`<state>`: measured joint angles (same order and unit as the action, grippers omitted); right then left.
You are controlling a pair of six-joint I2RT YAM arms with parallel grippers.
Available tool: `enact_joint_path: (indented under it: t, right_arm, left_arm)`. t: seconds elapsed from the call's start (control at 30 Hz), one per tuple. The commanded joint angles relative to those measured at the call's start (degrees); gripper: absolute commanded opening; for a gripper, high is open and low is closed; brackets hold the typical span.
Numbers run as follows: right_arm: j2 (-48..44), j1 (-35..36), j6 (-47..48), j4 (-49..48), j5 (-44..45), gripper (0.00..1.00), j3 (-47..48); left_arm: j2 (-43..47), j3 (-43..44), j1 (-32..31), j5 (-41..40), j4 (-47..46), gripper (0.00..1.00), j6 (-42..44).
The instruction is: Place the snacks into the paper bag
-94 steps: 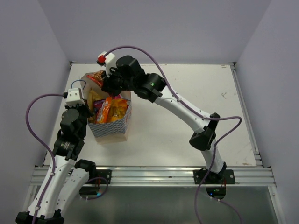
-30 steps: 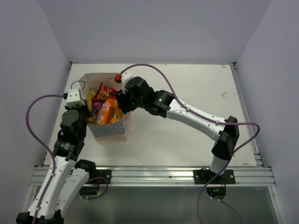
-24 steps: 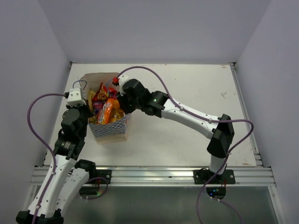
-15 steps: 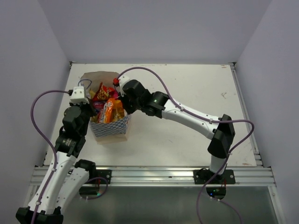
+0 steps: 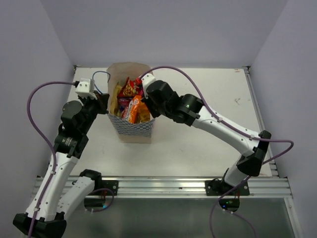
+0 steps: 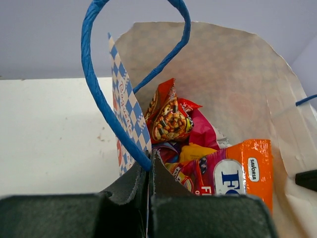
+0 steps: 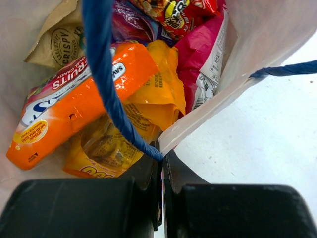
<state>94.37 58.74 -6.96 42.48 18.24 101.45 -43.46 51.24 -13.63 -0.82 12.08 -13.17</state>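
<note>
The paper bag point(image 5: 134, 130) stands upright on the table, its checkered band toward the camera. Several snacks fill it: an orange packet point(image 7: 74, 104), a yellow pouch point(image 7: 158, 84), a magenta bag point(image 7: 203, 54), a red packet point(image 6: 168, 114), a purple one point(image 7: 129, 22) and a tan chips bag point(image 7: 54, 39). My left gripper point(image 6: 149, 166) is shut on the bag's left rim, at the foot of a blue cord handle point(image 6: 106, 106). On the opposite rim, my right gripper point(image 7: 161, 156) is shut beside the other handle point(image 7: 106, 84). From above, the left gripper point(image 5: 105, 105) and right gripper point(image 5: 145, 102) flank the bag.
The white table point(image 5: 208, 94) stretches to the right of the bag and ends at a metal rail point(image 5: 163, 186) at the near edge. Purple cables point(image 5: 37, 106) loop off both arms. Grey walls close in the back and sides.
The right gripper has shut on the bag's right rim. Held by both grippers, the bag has shifted right and farther back on the table.
</note>
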Motion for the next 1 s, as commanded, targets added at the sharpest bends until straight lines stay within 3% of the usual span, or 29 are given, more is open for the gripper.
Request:
enact_joint_path:
  t: [0.0,0.27,0.53,0.7,0.97]
  right_arm:
    - [-7.8,-0.2,3.4,-3.4,6.1,0.00,2.4]
    - [-15.0,-1.1,1.7,-2.1,9.6,0.00,-7.7]
    - [-21.7,-5.5,-2.4,-5.4,7.0,0.00,-23.3]
    - [-24.6,-11.5,-3.6,-7.6,1.9,0.00,-28.6]
    - [-26.0,-12.0,-1.4,-5.1,2.9,0.00,-22.3]
  left_arm:
    - [2.5,3.9,-0.7,6.5,-10.2,0.00,-4.0]
    - [5.3,-8.2,-2.8,8.3,-16.5,0.00,-9.7]
    - [4.0,-18.4,-17.9,-6.0,-21.2,0.00,-8.0]
    - [0.8,-16.8,-23.9,-12.1,-21.7,0.00,-5.8]
    - [-1.4,-6.9,-25.9,-14.4,-17.4,0.00,-2.6]
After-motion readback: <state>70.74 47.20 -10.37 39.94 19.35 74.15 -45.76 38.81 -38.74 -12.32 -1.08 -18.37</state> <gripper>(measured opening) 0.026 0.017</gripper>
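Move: The paper bag, already held by its rim, has its middle about 9 cm right of the left hand, level with it, some 13 cm lower; from the right hand it is 8 cm left, 2 cm ahead and 10 cm lower. Inside, the orange snack pack lies about 10 cm right of the left hand and 1 cm back, the red snack 9 cm right and 7 cm ahead, both roughly 8 cm down. The paper bag is carried to the right across the table between the two hands, which keep pinching its opposite side walls by the handles: the right hand goes about 14 cm, the left some 11 cm while easing slightly back. After a small rise both sink, the left ending about 6 cm lower, the right 3 cm, and both turn about 15 degrees clockwise. ##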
